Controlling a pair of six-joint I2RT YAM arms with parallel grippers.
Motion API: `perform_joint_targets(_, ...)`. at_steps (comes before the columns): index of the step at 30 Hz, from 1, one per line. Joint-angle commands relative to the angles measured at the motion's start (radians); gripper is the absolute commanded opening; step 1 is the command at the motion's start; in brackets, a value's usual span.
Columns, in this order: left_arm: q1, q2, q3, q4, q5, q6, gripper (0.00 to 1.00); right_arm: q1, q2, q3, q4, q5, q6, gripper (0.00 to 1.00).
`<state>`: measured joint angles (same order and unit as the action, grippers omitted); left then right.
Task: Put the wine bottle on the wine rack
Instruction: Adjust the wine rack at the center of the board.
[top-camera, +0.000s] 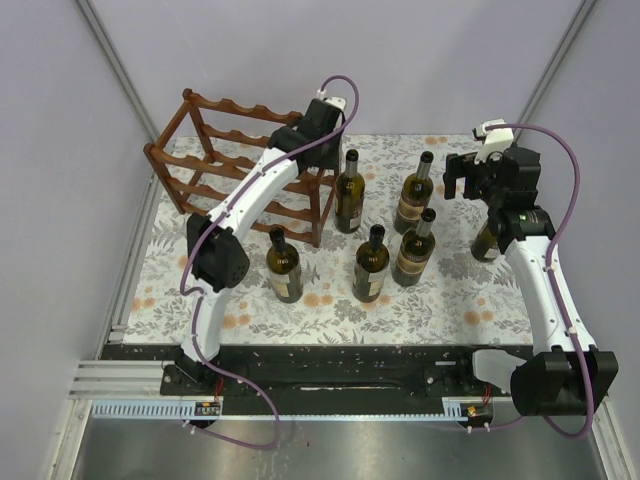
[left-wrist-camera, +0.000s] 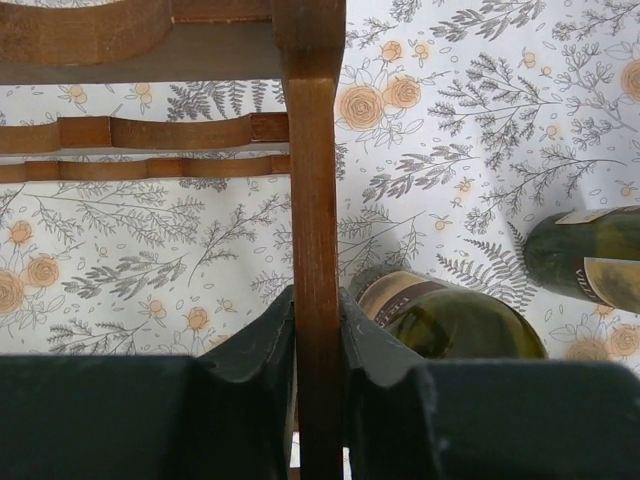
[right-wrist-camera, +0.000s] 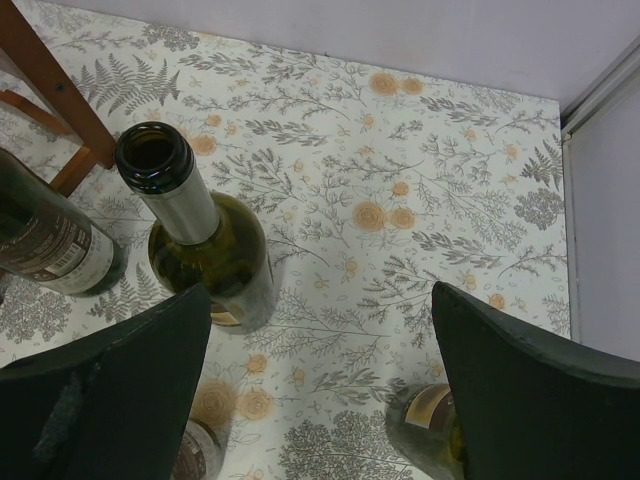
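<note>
The wine rack (top-camera: 225, 160), reddish-brown wood with wavy rails, stands at the back left of the table. My left gripper (top-camera: 308, 128) is shut on the top side rail at its right end, both fingers pressed against the wood. Several dark green wine bottles stand upright on the floral cloth, the nearest to the rack being one bottle (top-camera: 348, 192) just right of it. My right gripper (top-camera: 468, 176) hangs open above the right side, with nothing between its fingers. In the right wrist view an uncorked bottle (right-wrist-camera: 205, 245) stands just beyond its left finger.
More bottles stand mid-table (top-camera: 284, 266), (top-camera: 371, 264), (top-camera: 413, 250), (top-camera: 415, 195), and one (top-camera: 487, 240) is partly hidden behind the right arm. Grey walls close off the back and both sides. The black base rail (top-camera: 340, 375) runs along the near edge.
</note>
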<state>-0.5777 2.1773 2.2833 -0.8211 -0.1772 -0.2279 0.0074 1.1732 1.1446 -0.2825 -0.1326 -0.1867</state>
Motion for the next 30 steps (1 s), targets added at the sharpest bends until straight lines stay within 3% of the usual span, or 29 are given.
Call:
perform_joint_targets(1, 0.019, -0.001, 0.088, 0.138, 0.011, -0.008, 0.34, 0.000, -0.026, 0.001, 0.037, 0.016, -0.019, 0.99)
perform_joint_targets(4, 0.024, -0.008, 0.094, 0.143, 0.028, -0.001, 0.54, 0.000, -0.024, 0.003, 0.034, 0.016, -0.022, 0.99)
perform_joint_targets(9, 0.053, -0.102, -0.019, 0.224, 0.054, -0.001, 0.77, -0.001, -0.015, 0.007, 0.034, 0.014, -0.022, 0.99)
perform_joint_targets(11, 0.065, -0.134, -0.031, 0.218, 0.059, 0.009, 0.90, 0.000, -0.014, 0.007, 0.032, 0.010, -0.020, 0.99)
perform_joint_targets(17, 0.133, -0.299, -0.165, 0.237, 0.079, 0.061, 0.99, 0.000, -0.003, 0.023, 0.031, 0.005, -0.023, 0.99)
perform_joint_targets(22, 0.211, -0.447, -0.261, 0.258, 0.056, 0.166, 0.99, 0.000, 0.019, 0.049, 0.017, -0.027, -0.017, 0.99)
perform_joint_targets(30, 0.574, -0.488, -0.237, 0.105, 0.225, 0.222, 0.99, 0.000, 0.048, 0.102, 0.003, -0.064, -0.016, 0.99)
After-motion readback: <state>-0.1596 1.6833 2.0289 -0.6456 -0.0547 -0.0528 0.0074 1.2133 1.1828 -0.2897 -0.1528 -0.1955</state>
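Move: My left hand is closed on the top of the wine rack's right end; the rack's middle lies about 18 cm to the left and 4 cm farther out, some 10 cm lower. Close beside that end, one bottle stands about 5 cm to the right and 2 cm back. Two more bottles stand about 22 cm back, one some 9 cm to the left, the other 9 cm to the right. From my right hand the rack's middle is about 47 cm left and 14 cm ahead, 18 cm below. I open my left fingers wide and let go of the rack's right end, easing up and slightly forward to come free. Then I sweep left over the rack, about 22 cm and speeding up, while climbing some 18 cm and drawing back a little; the wrist tips the fingers up by roughly 20 degrees and swings a bit counter-clockwise. ##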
